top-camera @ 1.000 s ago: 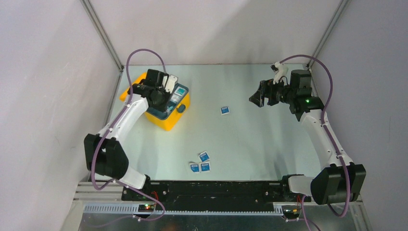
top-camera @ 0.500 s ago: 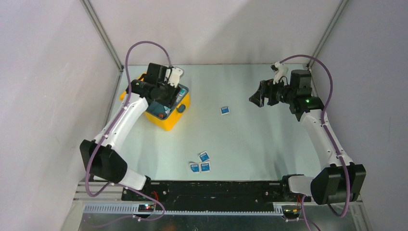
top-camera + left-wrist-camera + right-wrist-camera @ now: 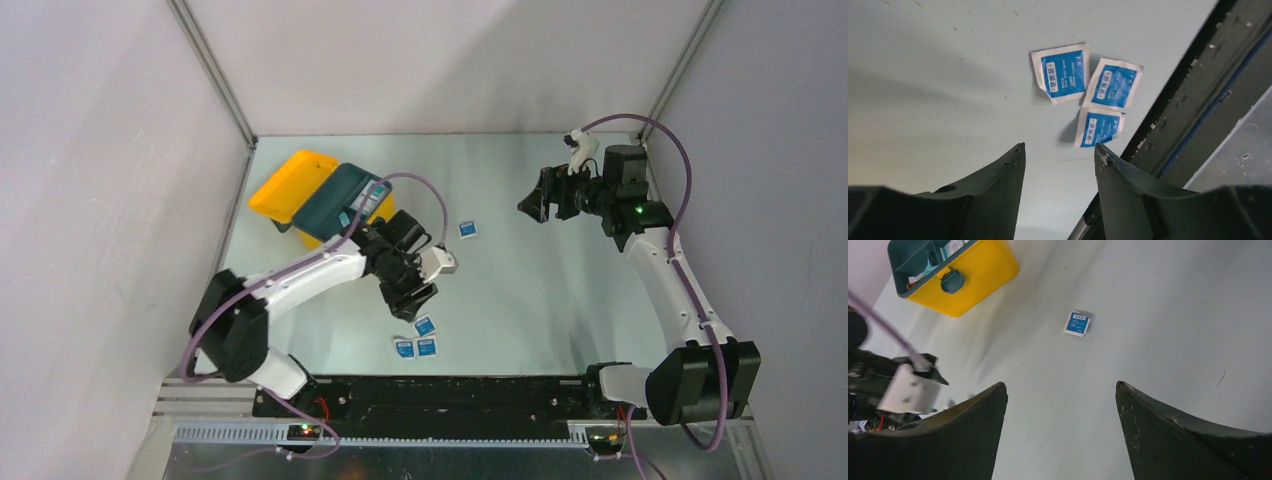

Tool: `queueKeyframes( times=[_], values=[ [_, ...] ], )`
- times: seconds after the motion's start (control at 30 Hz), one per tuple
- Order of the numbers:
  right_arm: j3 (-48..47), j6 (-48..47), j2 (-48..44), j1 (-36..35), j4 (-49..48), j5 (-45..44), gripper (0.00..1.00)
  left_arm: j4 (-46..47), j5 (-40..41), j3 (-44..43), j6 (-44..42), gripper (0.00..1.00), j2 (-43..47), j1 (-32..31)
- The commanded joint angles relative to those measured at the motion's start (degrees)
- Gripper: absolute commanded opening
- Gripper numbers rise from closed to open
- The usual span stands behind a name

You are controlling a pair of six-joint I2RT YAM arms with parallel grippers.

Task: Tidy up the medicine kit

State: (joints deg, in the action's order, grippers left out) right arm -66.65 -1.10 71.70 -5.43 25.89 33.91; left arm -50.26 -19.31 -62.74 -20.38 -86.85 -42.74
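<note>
The yellow medicine kit [image 3: 292, 186] stands at the back left with its lid swung open and a dark teal tray [image 3: 338, 200] holding small items in its body; the right wrist view shows it too [image 3: 979, 271]. Three blue-and-white packets [image 3: 418, 340] lie together near the front edge, and the left wrist view shows them [image 3: 1064, 74] just ahead of the fingertips. My left gripper [image 3: 413, 304] hovers just behind them, open and empty [image 3: 1058, 147]. A single packet [image 3: 467, 229] lies mid-table. My right gripper [image 3: 533, 206] is held open and empty [image 3: 1061, 385] above the right back of the table.
The dark base rail [image 3: 440, 395] runs along the near edge, close to the three packets, and shows in the left wrist view [image 3: 1198, 100]. Grey walls enclose the table on the left, back and right. The left arm's white wrist camera [image 3: 908, 390] appears in the right wrist view.
My left arm has swung away from the kit to the near middle, above the three packets, and its jaws have opened wider. The kit's tray is now uncovered. The right arm has not moved.
</note>
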Motion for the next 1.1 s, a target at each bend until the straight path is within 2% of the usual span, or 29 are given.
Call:
queueKeyframes(
  times=[0.0,0.27,0.33,0.5,0.57,0.6,0.63,0.77,0.83,0.97,1.07],
  values=[
    [-0.1,-0.7,-0.5,0.3,-0.4,0.4,0.84,4.6,1.2,1.3,7.3,0.57,-6.6,-0.3],
    [-0.1,-1.2,-0.7,0.3,0.1,0.0,0.84,9.4,0.9,0.3,13.8,0.57,-14.5,-1.9],
    [-0.1,-1.2,-0.8,0.3,0.2,-0.1,0.84,9.5,1.0,-0.1,14.2,0.54,-16.1,-2.6],
    [0.8,-1.4,-1.2,0.5,-0.4,-0.1,0.84,9.5,-1.2,-0.2,14.6,0.32,-18.4,-3.5],
    [0.9,-1.4,-1.1,0.5,-0.6,0.0,0.84,9.5,-1.8,0.0,14.5,0.18,-18.6,-3.6],
    [0.9,-1.3,-1.2,0.6,-0.7,0.1,0.84,9.5,-1.7,0.2,14.2,0.06,-18.4,-3.6],
    [0.9,-1.2,-1.2,0.6,-0.8,0.1,0.84,9.4,-1.5,0.3,14.0,0.03,-18.2,-3.6],
    [0.9,-1.1,-1.3,0.6,-1.2,0.2,0.84,8.7,1.7,0.3,11.6,0.0,-14.5,-3.2],
    [0.9,-1.0,-1.2,0.7,-1.2,0.3,0.84,8.4,6.2,-1.0,9.9,0.0,-10.8,-2.2],
    [0.9,-0.9,-1.0,0.7,-1.3,0.4,0.84,8.3,10.9,-4.6,7.4,0.0,0.1,2.1],
    [0.9,-0.7,-0.8,0.6,-1.6,0.7,0.84,8.3,12.5,-7.6,6.5,0.0,5.3,7.5]
  ],
)
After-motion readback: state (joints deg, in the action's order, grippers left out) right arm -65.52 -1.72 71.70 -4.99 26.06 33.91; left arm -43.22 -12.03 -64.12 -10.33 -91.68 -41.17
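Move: A small blue-and-white packet, the farthest out of three, lies about 3 cm back and 5 cm to the right of the left hand, some 8 cm below. Its two neighbours lie at table height, both about 8 cm back, one 5 cm to the hand's right and the other 1 cm right. The yellow box stands about 22 cm ahead and 13 cm left, its middle about 2 cm lower. From the right hand the packet is about 19 cm back, 23 cm left and 24 cm down. The farthest-out packet is pinched by its corner nearest the box: the left hand sinks about 7 cm with fingers half open, eases some 3 cm right close to the table while turning slightly counter-clockwise, and shuts the fingers. Then, still shut, they carry the packet up and forward towards the box, about 5 cm each way, speeding up as the fingertips swing outward. ##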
